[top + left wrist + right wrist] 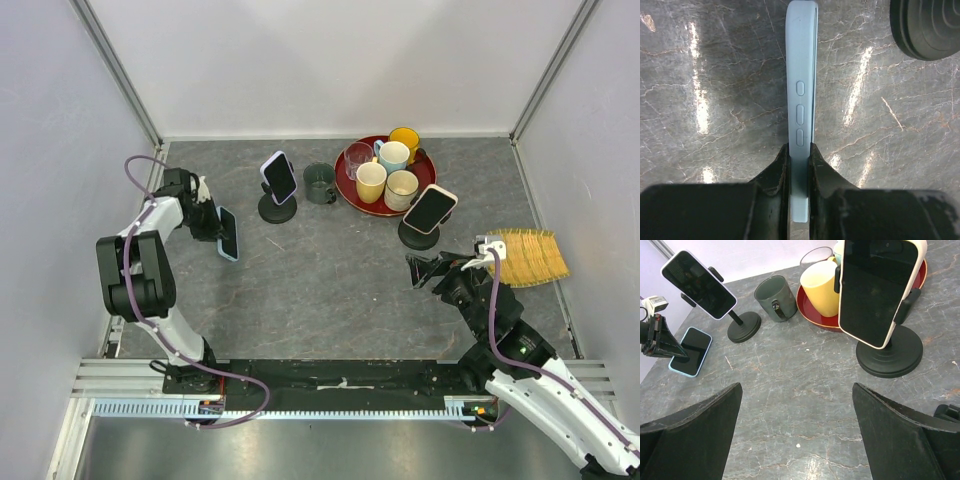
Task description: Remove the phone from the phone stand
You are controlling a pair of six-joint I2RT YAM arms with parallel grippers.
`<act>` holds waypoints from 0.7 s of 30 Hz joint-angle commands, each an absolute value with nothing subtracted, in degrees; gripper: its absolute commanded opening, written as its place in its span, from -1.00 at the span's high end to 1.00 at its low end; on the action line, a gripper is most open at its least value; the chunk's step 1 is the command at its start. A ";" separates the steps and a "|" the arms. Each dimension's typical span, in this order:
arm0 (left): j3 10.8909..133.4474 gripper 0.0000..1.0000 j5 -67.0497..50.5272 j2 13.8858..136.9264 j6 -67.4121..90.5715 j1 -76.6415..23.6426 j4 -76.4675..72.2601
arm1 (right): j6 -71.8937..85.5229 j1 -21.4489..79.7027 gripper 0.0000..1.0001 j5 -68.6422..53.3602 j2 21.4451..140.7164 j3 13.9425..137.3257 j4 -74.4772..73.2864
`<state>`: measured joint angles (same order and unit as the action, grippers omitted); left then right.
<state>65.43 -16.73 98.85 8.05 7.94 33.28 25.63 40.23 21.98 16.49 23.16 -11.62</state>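
A phone in a light blue case point(228, 233) is at the left of the table, pinched by its near end in my shut left gripper point(213, 225). The left wrist view shows it edge-on point(801, 90) between the fingers point(777, 175). From the right wrist view it point(690, 351) sits low over the table; I cannot tell whether it touches. A second phone point(279, 176) is clamped on a black phone stand point(277, 210). A third phone point(431, 208) sits on another stand point(412, 237). My right gripper point(425, 272) is open, in front of that stand, holding nothing.
A red tray point(345, 190) with several mugs and a glass stands at the back centre. A dark green mug point(320, 184) sits beside it. A yellow woven mat point(528, 257) lies at the right. White walls close in the back and both sides.
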 commanded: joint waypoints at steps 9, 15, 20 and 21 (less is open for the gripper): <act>66.27 0.18 -7.30 102.75 2.20 8.17 31.73 | 24.87 40.17 -0.96 23.47 19.15 23.73 -10.02; 66.36 -0.21 -5.71 102.13 2.72 8.26 31.29 | 25.14 40.17 -0.96 23.99 19.51 24.87 -11.42; 66.62 -0.43 -3.70 100.90 4.13 8.26 31.90 | 25.58 40.17 -0.96 25.05 19.77 26.01 -12.48; 66.80 -0.45 -3.43 100.55 4.48 8.26 32.08 | 25.75 40.17 -0.96 25.14 20.30 26.36 -12.83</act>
<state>66.19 -5.96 102.39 4.80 8.25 32.86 25.65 40.23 23.24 19.51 23.20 -12.16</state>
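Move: The left hand still pinches the blue phone by its upper long side, tilted on edge; the phone's middle is about 2 cm ahead, 2 cm right and 2 cm below the hand. The left phone stand is roughly 17 cm to the right and 9 cm ahead, with the green mug some 30 cm right and 13 cm ahead. From the idle right hand, the blue phone lies about 48 cm left, 16 cm ahead and 19 cm lower. The left fingers let go of the blue phone's upper side, opening from a narrow pinch to roughly three-quarters wide. As they spread, the hand shifts about 4 cm left and sinks some 2.5 cm towards the table, its left side rolling up around 10 degrees, and ends low over the near part of the phone. ##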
